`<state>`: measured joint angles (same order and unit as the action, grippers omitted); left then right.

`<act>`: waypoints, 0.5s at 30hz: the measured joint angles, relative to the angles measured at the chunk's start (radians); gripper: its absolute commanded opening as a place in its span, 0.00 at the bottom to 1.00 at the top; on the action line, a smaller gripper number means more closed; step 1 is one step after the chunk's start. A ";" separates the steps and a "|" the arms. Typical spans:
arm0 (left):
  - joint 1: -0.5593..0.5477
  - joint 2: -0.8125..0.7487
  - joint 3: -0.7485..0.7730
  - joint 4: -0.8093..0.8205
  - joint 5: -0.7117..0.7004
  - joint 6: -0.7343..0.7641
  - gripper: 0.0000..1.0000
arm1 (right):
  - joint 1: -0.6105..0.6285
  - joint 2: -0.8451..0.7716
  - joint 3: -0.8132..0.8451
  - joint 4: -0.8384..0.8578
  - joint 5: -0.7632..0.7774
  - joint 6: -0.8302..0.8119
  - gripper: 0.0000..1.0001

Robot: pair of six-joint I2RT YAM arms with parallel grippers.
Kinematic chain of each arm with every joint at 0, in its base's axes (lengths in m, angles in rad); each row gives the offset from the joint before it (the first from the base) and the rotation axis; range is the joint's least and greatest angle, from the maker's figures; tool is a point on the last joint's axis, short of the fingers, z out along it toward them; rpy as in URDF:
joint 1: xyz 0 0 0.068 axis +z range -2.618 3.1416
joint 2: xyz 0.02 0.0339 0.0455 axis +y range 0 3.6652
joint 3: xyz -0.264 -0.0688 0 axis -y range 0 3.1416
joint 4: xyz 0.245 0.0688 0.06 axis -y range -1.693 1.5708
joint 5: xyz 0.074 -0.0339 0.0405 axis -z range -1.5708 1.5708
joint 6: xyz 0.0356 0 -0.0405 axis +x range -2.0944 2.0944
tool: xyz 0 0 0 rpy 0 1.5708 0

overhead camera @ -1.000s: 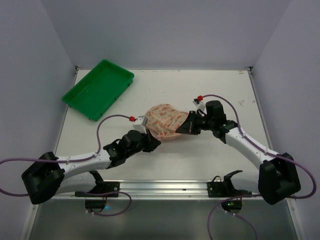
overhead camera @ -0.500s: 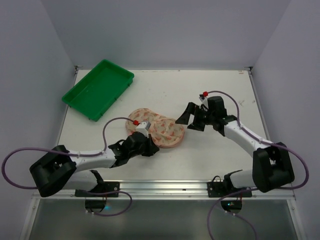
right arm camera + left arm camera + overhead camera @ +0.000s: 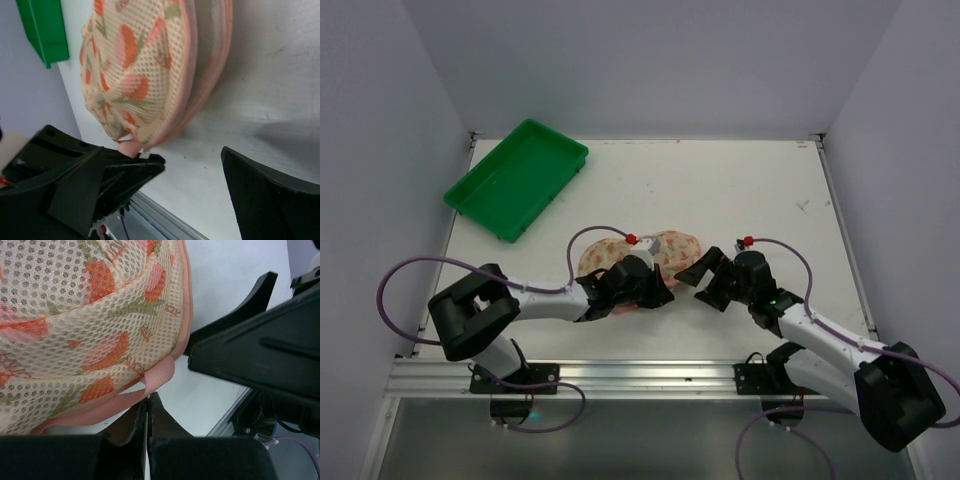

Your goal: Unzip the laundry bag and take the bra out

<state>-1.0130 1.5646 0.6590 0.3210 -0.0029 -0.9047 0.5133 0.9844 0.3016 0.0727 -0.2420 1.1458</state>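
The laundry bag [image 3: 672, 247] lies on the table at front centre, a cream mesh case with orange and green print and pink trim [image 3: 75, 315] [image 3: 140, 60]. My left gripper [image 3: 658, 290] [image 3: 147, 405] is at its near edge. The jaws are shut on the pink tab [image 3: 161, 376] [image 3: 129, 148] at the zipper's end. My right gripper [image 3: 706, 285] [image 3: 175, 170] stands wide open just right of the bag, beside the left gripper's tip, holding nothing. The bra is hidden from view.
A green tray [image 3: 515, 178] [image 3: 42, 30] sits at the back left of the table. The table's near edge and metal rail [image 3: 640, 375] run close on the near side of both grippers. Purple cables loop over both arms.
The right gripper let go of the bag's right end, opened wide and moved toward the near edge. The left gripper, still shut, slid right with the bag, which now lies flatter.
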 measured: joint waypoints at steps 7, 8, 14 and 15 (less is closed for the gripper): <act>-0.012 0.006 0.001 -0.001 0.003 -0.002 0.00 | 0.001 0.118 0.024 0.140 0.041 0.058 0.91; -0.011 0.006 0.001 -0.001 0.003 -0.003 0.00 | 0.002 0.150 0.028 0.162 0.041 0.067 0.89; -0.013 0.006 0.001 -0.002 -0.002 -0.004 0.00 | 0.014 0.297 0.032 0.262 0.014 0.111 0.54; -0.013 0.006 0.001 -0.002 -0.004 -0.005 0.00 | 0.019 0.304 0.032 0.270 0.013 0.116 0.33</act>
<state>-1.0264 1.5703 0.6598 0.3191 -0.0067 -0.9092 0.5327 1.2884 0.3336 0.3431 -0.2295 1.2621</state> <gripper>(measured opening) 0.010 0.605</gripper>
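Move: The bag corner beside the left fingertips is what the right gripper goes for; it lies about 3 cm ahead of the right hand, 3 cm to its left and 2 cm lower. The pink tab that the left fingers already pinch is some 5 cm left of the right hand, level with it fore and aft, and the bag's body some 13 cm left and 5 cm farther out. From the left hand the corner is only about 2 cm ahead and 1 cm right. Reach the open right gripper forward about 3 cm to the bag corner, then ease it left some 2 cm and down about 3 cm so the fingers straddle the corner, and start closing them, to a bit over half open. Keep the left gripper practically still, still pinching the pink tab so the corner stays presented. ##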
